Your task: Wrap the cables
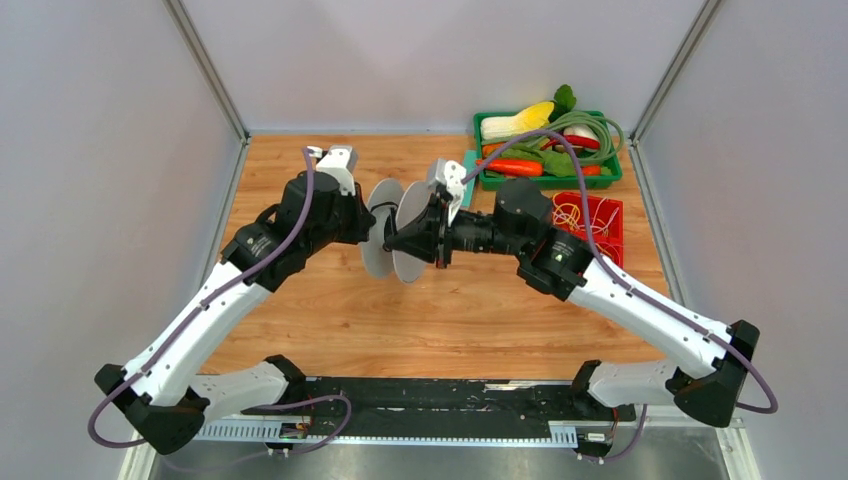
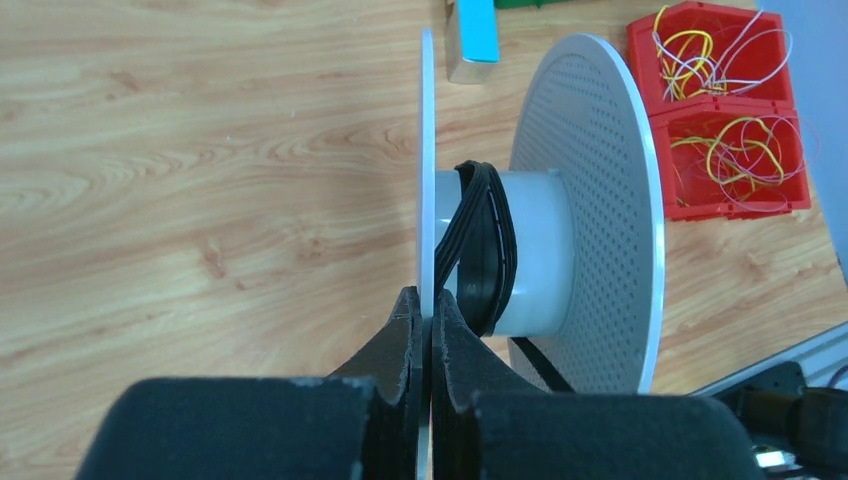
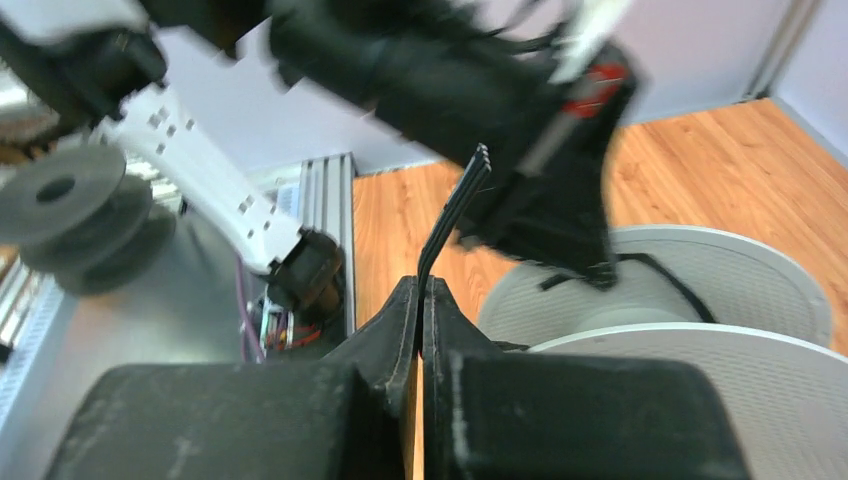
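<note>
A spool (image 1: 395, 232) with two grey round flanges hangs above the table's middle, between both arms. My left gripper (image 2: 428, 300) is shut on the rim of the thin flange (image 2: 427, 150). The black cable (image 2: 485, 235) lies in several turns round the white hub (image 2: 535, 250), next to the thin flange. My right gripper (image 3: 421, 285) is shut on the free end of the cable (image 3: 452, 205), which sticks up past the fingertips. In the top view the left gripper (image 1: 368, 228) and the right gripper (image 1: 405, 240) meet at the spool.
A green tray (image 1: 548, 180) with toy vegetables and a green hose stands at the back right. Red bins (image 2: 735, 110) of yellow and white wires sit beside it. A teal block (image 2: 472, 35) lies beyond the spool. The left arm (image 3: 450, 70) crosses above the right wrist view.
</note>
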`<state>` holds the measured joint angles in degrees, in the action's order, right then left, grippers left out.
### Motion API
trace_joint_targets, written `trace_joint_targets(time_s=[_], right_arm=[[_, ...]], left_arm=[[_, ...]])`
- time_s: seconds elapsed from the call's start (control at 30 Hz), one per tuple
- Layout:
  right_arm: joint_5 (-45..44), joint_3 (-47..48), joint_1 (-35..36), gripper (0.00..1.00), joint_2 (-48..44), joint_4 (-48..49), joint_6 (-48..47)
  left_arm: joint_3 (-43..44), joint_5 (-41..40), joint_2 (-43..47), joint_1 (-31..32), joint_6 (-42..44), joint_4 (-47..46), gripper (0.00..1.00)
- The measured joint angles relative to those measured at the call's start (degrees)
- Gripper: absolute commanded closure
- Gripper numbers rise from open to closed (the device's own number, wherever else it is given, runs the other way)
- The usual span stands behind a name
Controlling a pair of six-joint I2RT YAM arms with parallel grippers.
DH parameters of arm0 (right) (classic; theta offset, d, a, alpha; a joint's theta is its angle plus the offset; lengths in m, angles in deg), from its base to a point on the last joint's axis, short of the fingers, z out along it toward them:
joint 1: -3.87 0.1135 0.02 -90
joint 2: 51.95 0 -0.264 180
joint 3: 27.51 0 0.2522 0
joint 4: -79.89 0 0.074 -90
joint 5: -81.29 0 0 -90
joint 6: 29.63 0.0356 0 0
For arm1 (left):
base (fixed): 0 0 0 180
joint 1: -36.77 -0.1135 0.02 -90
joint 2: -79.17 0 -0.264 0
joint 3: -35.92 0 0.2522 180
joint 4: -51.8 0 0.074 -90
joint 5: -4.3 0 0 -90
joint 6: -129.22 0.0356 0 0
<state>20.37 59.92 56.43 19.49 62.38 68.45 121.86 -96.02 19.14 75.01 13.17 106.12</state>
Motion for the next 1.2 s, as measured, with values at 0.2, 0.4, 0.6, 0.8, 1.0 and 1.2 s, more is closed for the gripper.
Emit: trace_joint_targets(time_s=[0.2,0.4,0.6,0.8,1.0,1.2], right_arm=[[-0.33,-4.17,7.17,1.00,-4.28,-6.14,-12.68],[-1.53,-11.69,12.68,1.00,-10.21,-11.34,-24.90],[-3.74,-21.31,16.61,1.00,-15.82,-16.17,-37.79],[-9.64,-29.33,16.79,1.00,-17.16,-18.01,-47.04],[-14.23,-34.88,16.74,1.00,-19.43,-21.11,-51.80],[-15.32,-37.05,16.57,1.00,-23.93,-25.07,-52.78]], left_arm=[[3.41,5.44,-5.05,-3.80,-4.59,5.20,1.00],[6.71,7.89,-6.95,-8.26,-7.28,9.99,1.00],[10.73,12.52,-8.15,-12.76,-10.45,11.45,1.00],[10.91,18.75,-8.52,-15.98,-13.40,10.99,1.00],[10.86,23.37,-8.50,-18.60,-15.78,10.29,1.00],[10.27,25.88,-8.20,-21.44,-17.88,10.05,1.00]])
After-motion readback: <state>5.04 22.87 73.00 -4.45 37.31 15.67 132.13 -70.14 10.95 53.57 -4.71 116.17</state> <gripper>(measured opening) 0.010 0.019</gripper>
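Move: The left hand keeps its pinch on the spool's left flange, with the spool's middle about 5 cm ahead, 6 cm to its right and 4 cm below. The right hand, already pinching the cable end, has the spool's middle roughly 5 cm ahead, 2 cm right and 12 cm below. From the right hand, the teal box is about 24 cm ahead and 15 cm right, the red tray 10 cm ahead and 36 cm right, both some 36 cm lower. Right hand pulls the cable end back from the spool, then some 25 cm down and right; left tilts spool. ##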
